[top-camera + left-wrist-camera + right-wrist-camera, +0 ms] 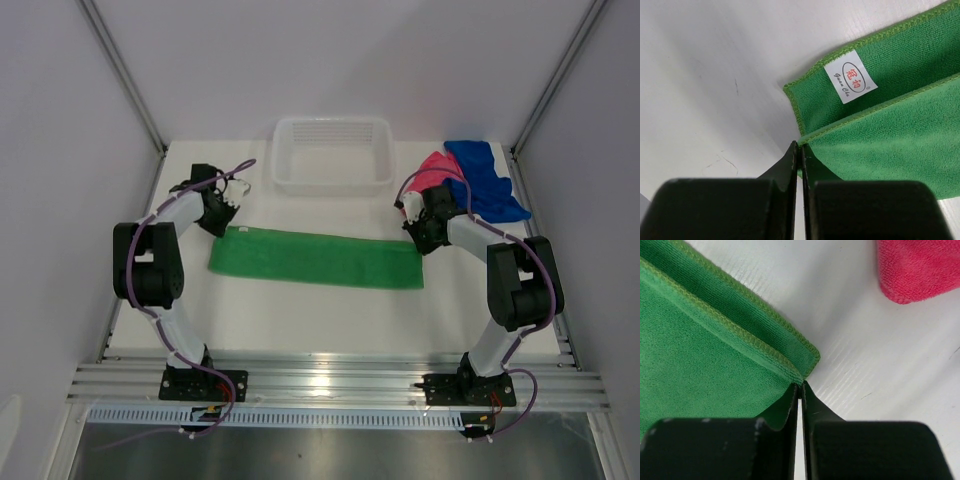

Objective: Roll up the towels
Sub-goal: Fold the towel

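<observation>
A green towel (315, 260) lies folded into a long flat strip across the middle of the table. My left gripper (228, 215) sits at its far left corner; in the left wrist view the jaws (800, 145) are shut, pinching the hem of the upper layer of the green towel (890, 130) just below its white label (850, 82). My right gripper (418, 235) sits at the far right corner, and its jaws (800, 385) are shut on the hem of the green towel (700, 355). A pink-red towel (432, 172) (915, 270) and a blue towel (485, 180) lie crumpled at the back right.
A white slotted basket (280, 150) stands at the back centre, just beyond the green strip. The pink-red and blue heap lies right behind my right arm. Frame posts stand at both back corners, and a metal rail runs along the near edge.
</observation>
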{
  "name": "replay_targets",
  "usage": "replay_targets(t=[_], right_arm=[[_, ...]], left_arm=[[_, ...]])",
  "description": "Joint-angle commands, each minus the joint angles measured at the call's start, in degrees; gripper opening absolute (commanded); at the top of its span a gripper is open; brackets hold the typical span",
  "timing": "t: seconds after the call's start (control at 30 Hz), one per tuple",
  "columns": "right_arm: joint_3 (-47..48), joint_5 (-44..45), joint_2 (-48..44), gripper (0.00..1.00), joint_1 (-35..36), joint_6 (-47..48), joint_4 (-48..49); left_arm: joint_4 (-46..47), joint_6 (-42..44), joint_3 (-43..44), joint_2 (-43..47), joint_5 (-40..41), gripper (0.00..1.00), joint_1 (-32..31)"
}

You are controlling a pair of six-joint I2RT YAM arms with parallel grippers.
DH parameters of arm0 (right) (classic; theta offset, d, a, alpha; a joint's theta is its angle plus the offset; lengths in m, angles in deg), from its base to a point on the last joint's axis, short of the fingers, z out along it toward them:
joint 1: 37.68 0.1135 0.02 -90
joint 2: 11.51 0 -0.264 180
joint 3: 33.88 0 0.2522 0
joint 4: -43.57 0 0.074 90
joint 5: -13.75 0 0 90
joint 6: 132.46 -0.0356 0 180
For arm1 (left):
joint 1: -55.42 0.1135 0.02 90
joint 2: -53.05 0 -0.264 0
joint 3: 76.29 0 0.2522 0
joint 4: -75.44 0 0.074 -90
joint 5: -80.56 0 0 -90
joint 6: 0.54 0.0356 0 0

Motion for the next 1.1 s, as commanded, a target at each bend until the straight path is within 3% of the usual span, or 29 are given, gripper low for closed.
replay_targets(t=[0.0,0.13,0.2,0.4,0.57,0.67,0.8,0.93,1.07], right_arm=[[0.33,2.26,0.25,0.16,-0.50,-1.27,2.48],[0.33,3.49,0.52,0.30,-0.50,-2.15,3.89],[0.33,5.07,0.17,0.33,-0.50,-2.94,4.59],[0.69,7.63,-3.96,0.36,-0.50,-5.23,5.82],[-0.11,9.74,-9.49,0.36,-0.50,-13.30,5.13],[-2.03,9.57,-13.10,0.36,0.64,-20.94,4.50],[-6.17,6.31,-12.94,0.39,2.49,-21.05,7.93],[-4.86,0.26,-9.07,0.42,-0.93,-24.47,9.42],[-2.66,-4.05,-3.89,0.44,-1.81,-24.56,8.12]], left_arm=[[0.75,-1.38,2.05,-0.83,1.13,0.10,-0.12],[1.02,-1.82,1.70,-0.66,0.95,0.27,-0.03],[1.54,-2.26,1.43,-0.49,1.30,0.35,-0.12],[1.46,-3.40,1.35,2.41,2.36,0.46,-0.12],[0.67,-4.63,0.55,7.85,3.06,0.52,-0.03],[1.02,-5.52,-0.67,10.06,2.28,0.50,-0.12],[-1.87,-4.20,2.48,3.59,0.16,0.51,-0.12],[-6.97,-4.28,8.89,-2.05,-0.81,0.51,-0.12],[-7.94,-3.93,10.04,-4.17,-1.51,0.57,-0.12]])
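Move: Both closed hands still pinch the folded-over top layer of the green towel, just above the table. From the left hand, the under layer's far-left corner lies about 3 cm ahead and 1 cm right, about 1 cm lower, with the white label about 2 cm ahead and 5 cm right. From the right hand, the far-right corner is some 2 cm straight ahead, 1 cm lower; the red towel's middle is roughly 16 cm ahead and 4 cm right, the blue towel's about 15 cm ahead and 19 cm right. Both hands let go of the top layer as their fingers open, the left about halfway and the right a little less; the left then lifts nearly 5 cm straight up and comes back down about 3.5 cm while easing forward, open fingertips either side of the top layer's left corner. The right slides a couple of centimetres forward and to its right, rises to about 7 cm while swinging back and to the left and turning some 20 degrees clockwise, then sinks about 4 cm with open fingers towards the towel's right corner. ##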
